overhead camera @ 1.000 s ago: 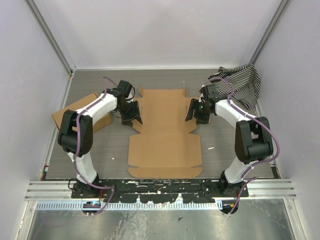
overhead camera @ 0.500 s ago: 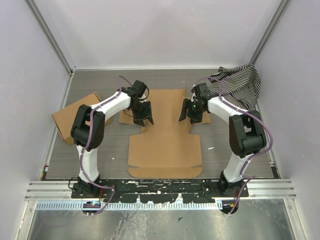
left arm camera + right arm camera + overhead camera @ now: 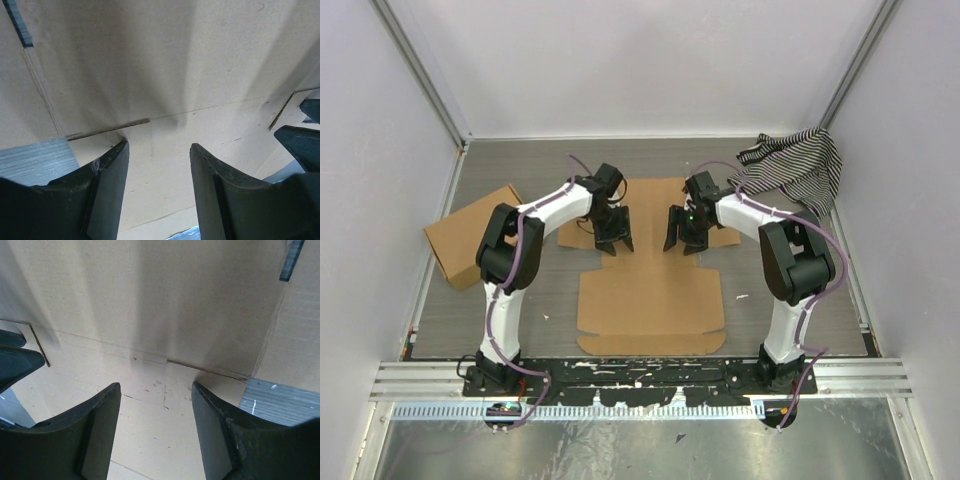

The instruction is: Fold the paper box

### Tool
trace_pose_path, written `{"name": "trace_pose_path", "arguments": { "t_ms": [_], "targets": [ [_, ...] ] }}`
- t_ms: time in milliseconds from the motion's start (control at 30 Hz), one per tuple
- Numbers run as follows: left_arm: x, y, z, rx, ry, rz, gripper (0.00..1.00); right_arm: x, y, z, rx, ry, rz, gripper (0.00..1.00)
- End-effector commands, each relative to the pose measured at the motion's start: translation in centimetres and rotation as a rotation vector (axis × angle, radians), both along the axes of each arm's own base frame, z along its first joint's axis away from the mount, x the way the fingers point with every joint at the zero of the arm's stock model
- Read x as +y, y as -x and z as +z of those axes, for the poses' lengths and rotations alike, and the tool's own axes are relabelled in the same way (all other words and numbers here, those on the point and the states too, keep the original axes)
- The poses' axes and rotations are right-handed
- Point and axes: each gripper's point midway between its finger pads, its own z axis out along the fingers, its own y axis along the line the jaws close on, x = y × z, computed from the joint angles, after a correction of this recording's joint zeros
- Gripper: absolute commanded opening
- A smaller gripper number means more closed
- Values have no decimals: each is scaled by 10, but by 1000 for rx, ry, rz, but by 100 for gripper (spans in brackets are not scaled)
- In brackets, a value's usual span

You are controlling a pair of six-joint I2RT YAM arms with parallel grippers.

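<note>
The paper box (image 3: pixel 650 300) lies unfolded on the table as a brown die-cut sheet with creases and slits. My left gripper (image 3: pixel 613 236) is over the left part of its far panel. My right gripper (image 3: pixel 681 233) mirrors it on the right, the two facing each other. In the left wrist view the left gripper (image 3: pixel 157 150) stands open just above the cardboard (image 3: pixel 150 75), near a slit, with nothing between the fingers (image 3: pixel 107 190). The right gripper (image 3: pixel 155 390) is open in the same way over the cardboard (image 3: pixel 150 300).
A squarer brown cardboard box (image 3: pixel 470 235) sits at the left by the wall. A black-and-white striped cloth (image 3: pixel 795 165) lies in the far right corner. Grey table (image 3: pixel 770 290) shows on both sides of the sheet, with walls on three sides.
Both grippers have moved inward from the sheet's side edges toward its middle, closing the distance between them. Their fingers stay open, and the near half of the sheet has not shifted.
</note>
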Motion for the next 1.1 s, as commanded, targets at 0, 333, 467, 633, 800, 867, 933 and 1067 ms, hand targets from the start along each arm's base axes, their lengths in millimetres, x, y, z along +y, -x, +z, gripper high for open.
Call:
{"name": "trace_pose_path", "arguments": {
  "t_ms": [0, 333, 467, 633, 800, 867, 933, 1067],
  "targets": [
    [1, -3, -14, 22, -41, -13, 59, 0, -14, -4, -10, 33, -29, 64],
    [10, -69, 87, -237, -95, 1, 60, -12, -71, 79, -249, 92, -84, 64],
    [29, -107, 104, -313, -136, 73, 61, -41, -98, 97, -318, 144, -170, 65],
    [56, -153, 91, -315, -186, 175, 59, -75, -127, 99, -324, 120, -248, 64],
    [64, -180, 68, -318, -209, 211, 59, -86, -145, 103, -353, 110, -243, 64],
    [68, -188, 63, -328, -215, 235, 58, -87, -150, 104, -360, 107, -246, 64],
    [73, -195, 58, -341, -224, 261, 58, -88, -154, 106, -372, 103, -250, 64],
    [75, -211, 51, -380, -218, 288, 57, -86, -158, 105, -383, 90, -246, 64]
  ]
}}
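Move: The left hand is down on the near left tab, which lies folded in about 2 cm to its left and 1 cm back; the far left tab stands some 20 cm ahead and 5 cm left, the left side flap 7 cm ahead and 12 cm left. The right hand has the near right tab 2 cm to its right and 1 cm back, the far right tab about 20 cm ahead and 3 cm right, and the right side flap 8 cm ahead and 12 cm right. Lift both open grippers off the folded near tabs and carry them forward and outward. Arc the left one up some 13 cm, then down beside the far left tab, about 19 cm farther out, tilting its fingers forward. Send the right one about 14 cm forward, then right as it climbs, to hover over the inner part of the right side flap, turning slightly clockwise. ##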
